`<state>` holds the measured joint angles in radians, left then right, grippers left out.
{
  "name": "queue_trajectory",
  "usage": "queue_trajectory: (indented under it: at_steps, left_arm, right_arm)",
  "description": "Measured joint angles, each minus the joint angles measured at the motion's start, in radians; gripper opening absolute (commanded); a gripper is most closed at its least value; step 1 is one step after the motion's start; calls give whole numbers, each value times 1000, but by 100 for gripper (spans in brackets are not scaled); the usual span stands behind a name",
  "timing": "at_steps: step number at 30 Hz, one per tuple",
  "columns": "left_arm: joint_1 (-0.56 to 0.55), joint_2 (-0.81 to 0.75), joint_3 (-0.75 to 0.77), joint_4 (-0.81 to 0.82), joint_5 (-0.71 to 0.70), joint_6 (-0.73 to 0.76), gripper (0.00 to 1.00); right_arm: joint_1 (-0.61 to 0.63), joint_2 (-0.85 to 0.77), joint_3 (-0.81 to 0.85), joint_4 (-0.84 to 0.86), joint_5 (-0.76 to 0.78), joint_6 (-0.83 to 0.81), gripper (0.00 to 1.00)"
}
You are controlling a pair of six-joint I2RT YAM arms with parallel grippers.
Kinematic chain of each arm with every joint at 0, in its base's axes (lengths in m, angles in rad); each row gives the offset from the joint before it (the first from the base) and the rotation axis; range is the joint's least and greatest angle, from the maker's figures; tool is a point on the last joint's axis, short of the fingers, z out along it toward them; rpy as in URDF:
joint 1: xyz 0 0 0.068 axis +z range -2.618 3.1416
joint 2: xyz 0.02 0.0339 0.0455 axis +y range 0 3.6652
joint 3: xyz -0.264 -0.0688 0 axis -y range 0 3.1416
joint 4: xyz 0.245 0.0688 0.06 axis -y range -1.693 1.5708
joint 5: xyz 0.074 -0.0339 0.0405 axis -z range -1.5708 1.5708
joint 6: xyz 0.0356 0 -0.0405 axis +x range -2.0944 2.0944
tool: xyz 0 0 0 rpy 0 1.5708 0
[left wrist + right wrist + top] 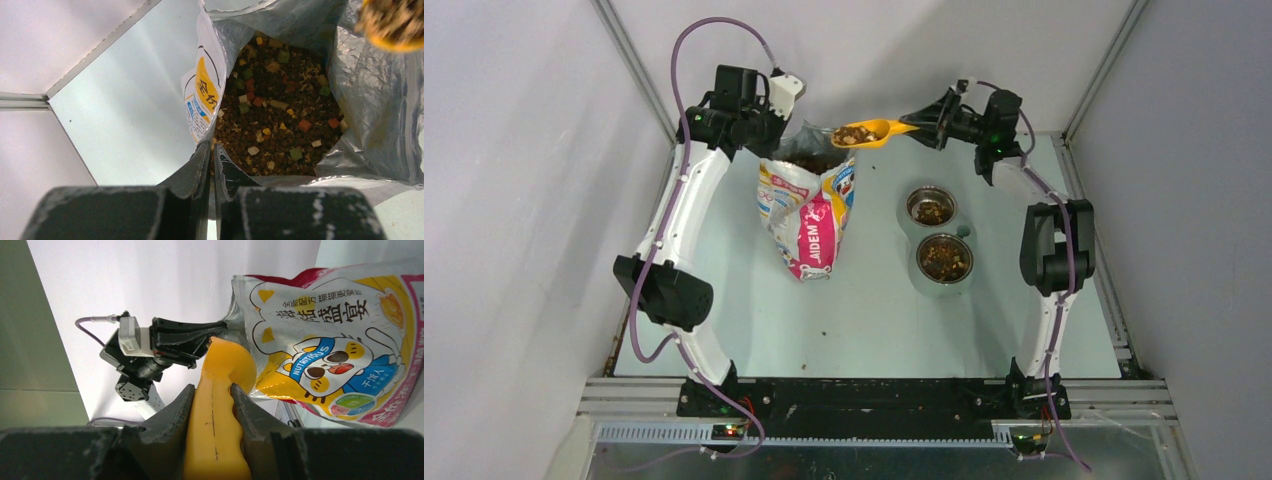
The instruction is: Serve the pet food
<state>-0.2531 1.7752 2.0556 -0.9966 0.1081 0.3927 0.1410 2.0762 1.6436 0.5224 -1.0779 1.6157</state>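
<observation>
The pet food [280, 115] fills the open printed bag [809, 215], brown kibble mixed with coloured bits. My left gripper [214, 150] is shut on the bag's rim at its left side, holding the mouth open; from above the left gripper [782, 128] sits at the bag's top left. My right gripper [212, 390] is shut on the handle of the yellow scoop [215, 430]. The scoop [874, 131] hangs level above the bag's right edge with a heap of kibble [856, 133] in it. Two steel bowls [911, 203] [921, 262] to the right both hold kibble.
The bowls sit one behind the other in one holder, right of the bag and in front of the right arm's elbow [1054, 245]. A few stray pellets lie on the table [824, 325]. Grey walls close in the table on three sides.
</observation>
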Motion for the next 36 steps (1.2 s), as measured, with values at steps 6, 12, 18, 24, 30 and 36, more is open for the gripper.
queue_trajectory:
  at_steps: [6,12,18,24,30,36]
  left_arm:
    - [0,5,0,6,0,-1,11]
    - [0,24,18,7,0,-2,11]
    - [0,40,38,11,1,-11,12]
    - [0,54,48,31,11,-23,12]
    - [0,82,48,49,36,-41,12]
    - [0,92,50,53,50,-53,12]
  right_arm:
    - [-66,-49,-61,4,1,-11,0]
    - [-115,-91,-132,3,1,-24,0]
    - [-198,-163,-226,-19,2,-57,0]
    - [-276,-240,-328,-31,3,-106,0]
    - [-317,-286,-412,-56,1,-143,0]
    - [-402,-306,-465,-96,0,-196,0]
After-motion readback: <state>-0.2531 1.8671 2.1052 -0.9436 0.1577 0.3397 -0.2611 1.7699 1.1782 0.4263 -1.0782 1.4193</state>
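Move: My right hand already holds the loaded scoop. The far bowl lies about 7 cm to this hand's right, level with it fore and aft and some 26 cm below; the near bowl sits about 13 cm back and 9 cm right. The food bag's middle is roughly 19 cm left, 4 cm back and 18 cm below. From my left hand the far bowl lies about 32 cm right, 5 cm ahead and 25 cm below. Keeping my grip on the scoop, I swing my right hand about 18 cm to the right, away from the bag, to bring the scoop's loaded head over the far bowl. I sink some 5 cm, mostly late, ease back a little and turn about 20 degrees clockwise. My left hand shifts some 3 cm forward and right, its fingers still at the bag's rim. ##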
